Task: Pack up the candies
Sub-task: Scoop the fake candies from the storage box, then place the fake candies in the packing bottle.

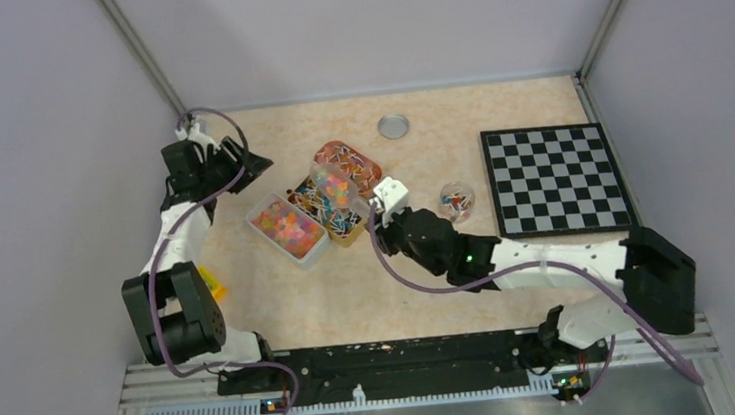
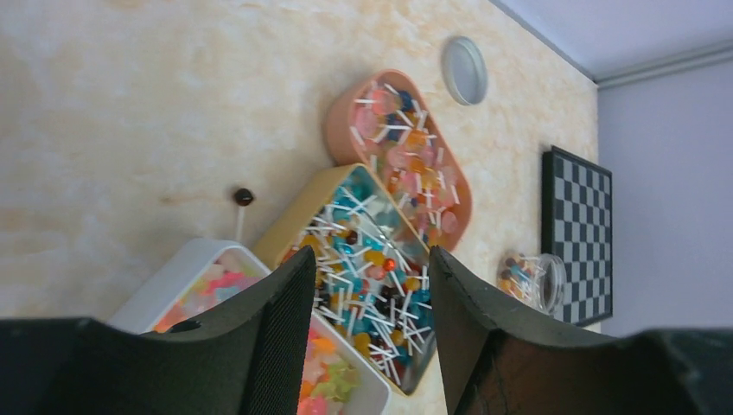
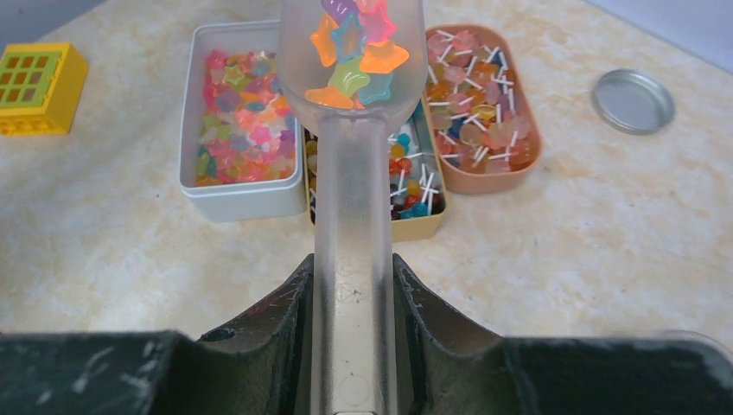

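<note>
The candies (image 3: 238, 112) I see are star-shaped gummies in mixed pink, orange, yellow and green, filling a white tray (image 1: 319, 252). My right gripper (image 3: 353, 277) is shut on the handle of a clear plastic scoop (image 3: 353, 216). The scoop's bowl holds a few star candies (image 3: 354, 52) and hangs above the trays (image 1: 334, 192). My left gripper (image 2: 372, 259) is open with nothing between its fingers. It hovers at the far left (image 1: 249, 166), above and beside the white tray (image 2: 186, 268).
A tan tray (image 3: 415, 226) and an orange oval tray (image 3: 484, 177) hold lollipops beside the white one. A small clear jar (image 1: 457, 200) with lollipops stands by a chessboard (image 1: 557, 179). A round lid (image 1: 394, 126) lies at the back, a yellow block (image 1: 211, 281) at left. A loose lollipop (image 2: 243, 197) lies on the table.
</note>
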You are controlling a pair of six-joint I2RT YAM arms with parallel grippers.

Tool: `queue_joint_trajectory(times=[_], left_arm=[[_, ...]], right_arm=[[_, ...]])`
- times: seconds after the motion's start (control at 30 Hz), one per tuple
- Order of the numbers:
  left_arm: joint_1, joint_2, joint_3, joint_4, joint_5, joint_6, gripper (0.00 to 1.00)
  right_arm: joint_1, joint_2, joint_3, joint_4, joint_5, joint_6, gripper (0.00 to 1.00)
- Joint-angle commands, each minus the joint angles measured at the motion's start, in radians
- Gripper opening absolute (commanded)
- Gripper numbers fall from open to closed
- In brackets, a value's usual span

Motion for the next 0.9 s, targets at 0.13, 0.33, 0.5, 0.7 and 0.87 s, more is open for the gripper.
queue_joint_trajectory(times=[0.13, 0.33, 0.5, 0.7, 0.87], left_arm=[[-0.142, -0.181, -0.014, 0.028, -0.017, 0.058, 0.59], [-0.233, -0.293, -0.103, 0.074, -0.014, 0.071, 0.98], [-0.291, -0.334, -0.103, 0.025, -0.022, 0.129, 0.99], [-0.359, -0.332, -0.128, 0.009, 0.009, 0.175, 0.99], [-0.384, -0.323, -0.129, -0.021, 0.013, 0.196, 0.99]], right_arm=[[-0.002, -0.228, -0.064, -0.045, 0.137, 0.004, 0.0], [-0.001, -0.329, -0.078, -0.22, 0.214, 0.085, 0.0], [-0.002, -0.384, -0.077, -0.406, 0.308, 0.164, 0.0], [-0.003, -0.423, -0.018, -0.712, 0.43, 0.369, 0.0], [-0.006, -0.446, 0.004, -0.866, 0.463, 0.479, 0.0]])
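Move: The storage box, the clear round jar, lies about 20 cm to the right of my right hand, 5 cm ahead and 14 cm below; the lollipop box is 8 cm left and 7 cm ahead, the checkerboard 45 cm right and 10 ahead. From my left hand the jar is some 41 cm right and 6 cm back. Nearer that hand are the lollipop box, 13 cm right and 5 back, and the star-candy box, 2 cm right and 9 back. Keeping my grip on the scoop and its load of star candies, I swing my right hand about 16 cm right towards the jar, rising slightly and then sinking again, while turning it some 25 degrees clockwise. My left hand goes right and back, climbing 5 cm to above the lollipop box, turns clockwise and spreads its half-open, empty fingers wide. ##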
